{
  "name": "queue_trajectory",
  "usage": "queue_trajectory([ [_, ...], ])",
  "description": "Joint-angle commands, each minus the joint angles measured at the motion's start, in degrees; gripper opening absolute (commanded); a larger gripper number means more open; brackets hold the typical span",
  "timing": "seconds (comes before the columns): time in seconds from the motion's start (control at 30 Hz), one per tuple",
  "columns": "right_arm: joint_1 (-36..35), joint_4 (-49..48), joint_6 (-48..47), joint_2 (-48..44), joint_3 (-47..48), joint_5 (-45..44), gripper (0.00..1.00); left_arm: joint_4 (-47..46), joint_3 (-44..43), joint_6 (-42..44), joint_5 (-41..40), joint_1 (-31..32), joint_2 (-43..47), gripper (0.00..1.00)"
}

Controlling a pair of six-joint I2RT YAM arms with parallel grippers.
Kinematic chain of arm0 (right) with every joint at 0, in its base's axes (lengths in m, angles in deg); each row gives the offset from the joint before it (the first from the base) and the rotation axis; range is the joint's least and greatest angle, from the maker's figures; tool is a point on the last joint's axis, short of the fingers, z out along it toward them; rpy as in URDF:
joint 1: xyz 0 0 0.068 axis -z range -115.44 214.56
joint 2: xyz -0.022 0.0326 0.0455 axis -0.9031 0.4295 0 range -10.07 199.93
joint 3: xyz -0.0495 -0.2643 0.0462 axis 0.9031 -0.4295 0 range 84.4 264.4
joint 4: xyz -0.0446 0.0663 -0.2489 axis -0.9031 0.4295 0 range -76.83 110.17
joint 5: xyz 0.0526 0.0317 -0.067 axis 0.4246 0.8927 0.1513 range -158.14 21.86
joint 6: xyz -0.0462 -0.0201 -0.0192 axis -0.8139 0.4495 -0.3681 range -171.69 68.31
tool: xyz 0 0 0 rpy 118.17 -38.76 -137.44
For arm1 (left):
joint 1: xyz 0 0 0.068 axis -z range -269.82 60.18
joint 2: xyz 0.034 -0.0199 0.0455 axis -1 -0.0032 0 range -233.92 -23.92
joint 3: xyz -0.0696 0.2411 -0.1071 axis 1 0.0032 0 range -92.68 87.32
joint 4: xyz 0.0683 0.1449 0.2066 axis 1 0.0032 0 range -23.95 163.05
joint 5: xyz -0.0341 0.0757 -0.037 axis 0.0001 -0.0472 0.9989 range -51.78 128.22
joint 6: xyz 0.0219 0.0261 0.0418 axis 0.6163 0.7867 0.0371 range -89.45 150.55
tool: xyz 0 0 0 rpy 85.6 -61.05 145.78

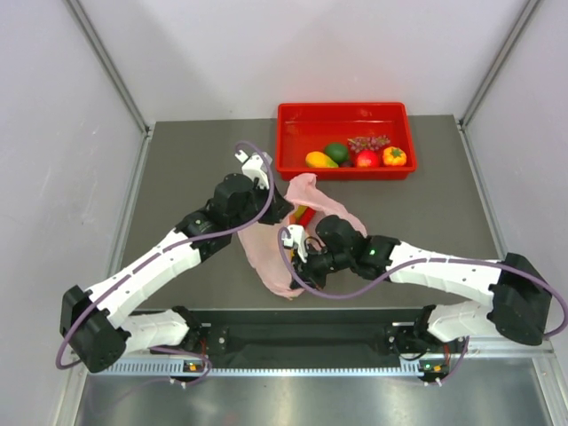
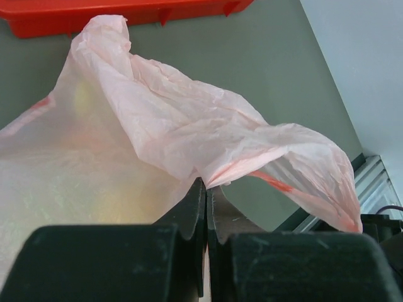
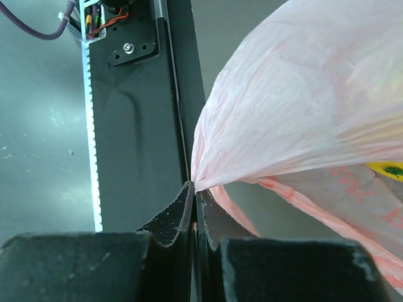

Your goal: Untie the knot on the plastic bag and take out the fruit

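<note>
The pale-pink plastic bag (image 1: pixel 275 253) lies crumpled on the table between my two arms. My left gripper (image 1: pixel 282 206) is shut on a fold of the bag (image 2: pixel 189 126), its jaws pinched on the film. My right gripper (image 1: pixel 306 253) is shut on another edge of the bag (image 3: pixel 296 113). A yellow fruit (image 3: pixel 385 170) shows through the film in the right wrist view, and a yellow-red piece (image 1: pixel 302 214) peeks out at the bag's mouth. The knot is not visible.
A red tray (image 1: pixel 293 115) at the back holds several fruits: a yellow one (image 1: pixel 319 160), a dark green one (image 1: pixel 336 152), a red one (image 1: pixel 366 159), an orange one (image 1: pixel 394 156) and purple grapes (image 1: pixel 367 141). Grey walls flank the table.
</note>
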Motion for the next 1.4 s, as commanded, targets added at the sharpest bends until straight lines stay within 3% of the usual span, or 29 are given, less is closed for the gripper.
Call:
queue_trajectory([
  [0.0, -3.4, 0.5, 5.0, -2.7, -1.3, 1.0, 0.00, -8.6, -2.5, -1.1, -1.9, -1.3, 0.1, 0.00],
  [0.23, -13.0, -4.0, 10.8, -0.9, 6.6, -2.9, 0.06, -11.2, -1.7, -2.3, -1.1, -1.7, -1.6, 0.00],
  [0.3, -14.9, -4.3, 11.0, 2.4, 9.5, -3.4, 0.05, -12.7, -1.1, -2.5, -1.0, -1.8, -1.9, 0.00],
  [0.4, -17.7, -4.0, 11.7, 8.7, 15.2, -4.1, 0.11, -13.9, -0.6, -2.9, -0.1, -2.2, -2.5, 0.00],
  [0.57, -20.8, -2.4, 12.9, 18.1, 23.5, -4.8, 0.38, -14.7, 0.1, -3.3, 0.8, -3.0, -2.5, 0.00],
  [0.7, -22.5, -1.7, 12.3, 18.4, 24.7, -5.5, 0.57, -15.6, 1.2, -3.7, 2.0, -3.6, -1.6, 0.00],
  [0.93, -23.3, -3.6, 11.7, 9.1, 18.2, -4.3, 0.72, -16.7, 2.8, -4.6, 3.0, -4.4, -1.0, 0.00],
  [1.03, -23.5, -4.6, 12.2, 1.1, 14.0, -4.8, 0.76, -16.7, 3.2, -4.7, 3.1, -4.6, -0.7, 0.00],
  [1.2, -23.4, -3.4, 13.1, -9.7, 8.2, -13.6, 0.87, -16.7, 3.9, -4.7, 3.7, -5.0, 0.3, 0.00],
  [1.3, -23.4, -0.4, 12.4, -15.3, 7.7, -21.2, 0.98, -16.7, 4.7, -5.0, 4.6, -5.1, 0.5, 0.00],
  [1.37, -23.3, 1.1, 11.2, -18.5, 8.0, -25.3, 1.00, -16.9, 5.2, -5.2, 5.2, -5.1, 0.5, 0.00],
])
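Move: My right hand has the bag's near rim pinched, with the table's front edge about 4 cm back and 12 cm below. From this hand, the red fruit in the bag mouth lies roughly 19 cm ahead, 3 cm to the right and 8 cm lower. From my left hand, which grips the far-left rim, that fruit is about 3 cm ahead, 4 cm right and 19 cm below; the red tray's middle is some 24 cm ahead, 15 cm right and 18 cm below. I sweep my right hand left about 12 cm and back towards my base, lifting on the way and opening the fingers to let go of the near rim. Then I bring it back to the right and up, out over the front edge, to some 14 cm above its start with the fingertips tilting up. My left hand keeps its pinch, easing forward nearly 3 cm towards the tray and rolling slightly. ##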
